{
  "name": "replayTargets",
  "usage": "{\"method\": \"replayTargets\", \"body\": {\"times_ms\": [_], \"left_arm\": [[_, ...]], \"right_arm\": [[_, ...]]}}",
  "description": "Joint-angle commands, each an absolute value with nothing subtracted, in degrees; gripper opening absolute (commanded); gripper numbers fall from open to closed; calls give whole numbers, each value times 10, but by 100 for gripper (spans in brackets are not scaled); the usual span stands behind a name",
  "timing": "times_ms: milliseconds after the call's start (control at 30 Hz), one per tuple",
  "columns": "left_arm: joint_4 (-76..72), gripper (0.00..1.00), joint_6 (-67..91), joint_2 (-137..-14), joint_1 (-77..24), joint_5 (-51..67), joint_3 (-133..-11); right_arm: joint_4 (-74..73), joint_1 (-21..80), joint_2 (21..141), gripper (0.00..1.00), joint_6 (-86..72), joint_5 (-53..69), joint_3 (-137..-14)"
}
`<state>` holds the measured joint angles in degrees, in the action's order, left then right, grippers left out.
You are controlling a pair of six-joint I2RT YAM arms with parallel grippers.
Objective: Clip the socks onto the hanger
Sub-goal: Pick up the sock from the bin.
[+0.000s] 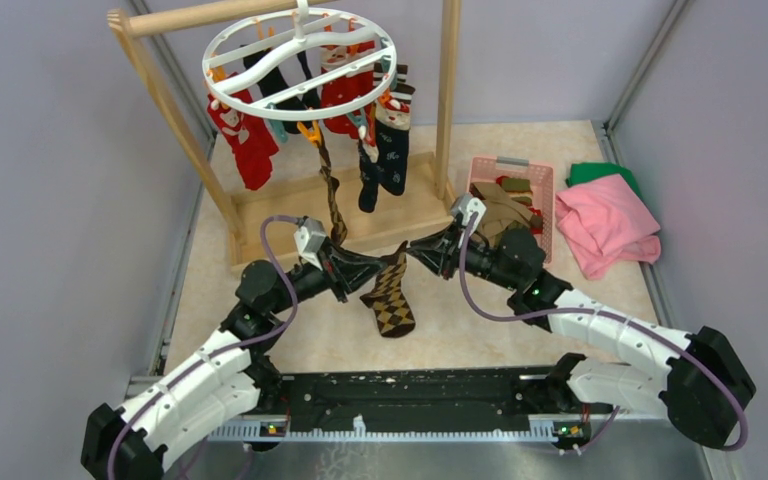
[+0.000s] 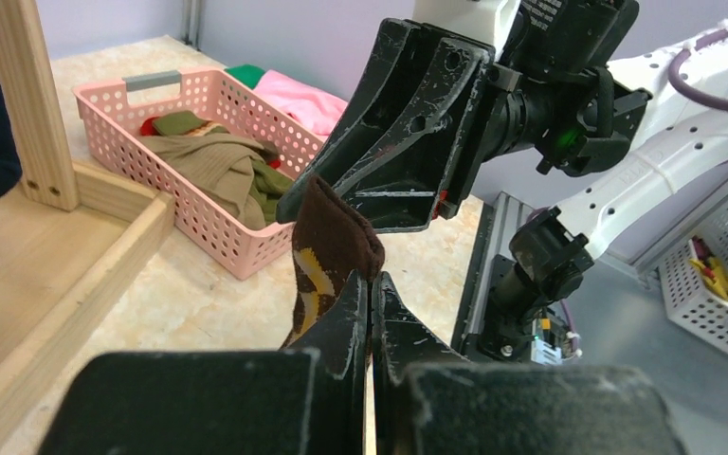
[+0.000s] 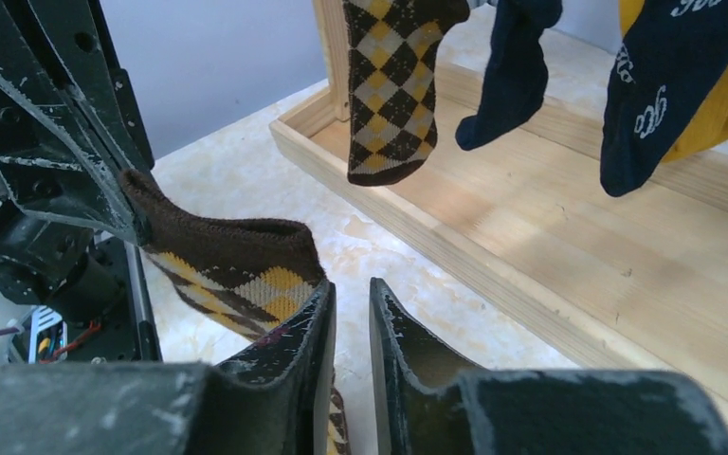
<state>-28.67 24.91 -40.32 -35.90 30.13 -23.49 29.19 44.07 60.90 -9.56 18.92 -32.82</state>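
A brown argyle sock hangs by its cuff from my left gripper, which is shut on the cuff edge; its foot hangs above the floor. My right gripper faces it from the right, its jaws a narrow gap apart with floor and a strip of the sock showing between them. The sock's cuff lies against the outside of the right gripper's left finger. The white round hanger hangs from the rack's top bar. Clipped to it are red socks, navy socks and a second argyle sock.
The wooden rack stands just behind both grippers, its base frame on the floor. A pink basket with olive and brown socks sits at the right. Beyond it lie a pink cloth and a green cloth.
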Motion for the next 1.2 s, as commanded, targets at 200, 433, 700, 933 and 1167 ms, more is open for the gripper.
{"method": "replayTargets", "body": {"times_ms": [200,433,700,933,1167], "left_arm": [[-262,0,326,-372,-360,194,-277],[-268,0,314,-352,-360,161,-266],[-296,0,393,-388,-361,131,-259],[-305,0,386,-405,-394,92,-257],[-315,0,242,-390,-412,173,-244]], "right_arm": [[284,440,520,38,-59,143,-332],[330,440,441,47,-23,204,-277],[379,492,520,49,-10,226,-273],[478,552,563,50,20,132,-240],[472,555,565,52,48,149,-241]]}}
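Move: Between the two hands hangs the checkered sock, its cuff held by the left fingers. The cuff's middle is about 2 cm ahead and 2 cm to the right of the left hand, and some 2 cm back and 2 cm left of the right hand, at hand height. From the right hand, the bin stands roughly 18 cm ahead, 25 cm to the right and 18 cm lower; the twisted hanging sock is about 8 cm ahead and 15 cm left, slightly higher. Opening its fingers from nearly shut to about half, the right hand lifts some 6 cm while drawing right and back from the cuff, then sinks and comes left again to end about 5 cm nearer the base, rolled some 15 degrees and facing the sock from the near side. The left hand keeps its pinch on the cuff, rises and dips a little, and ends 2 to 3 cm farther forward, turned slightly counter-clockwise. ##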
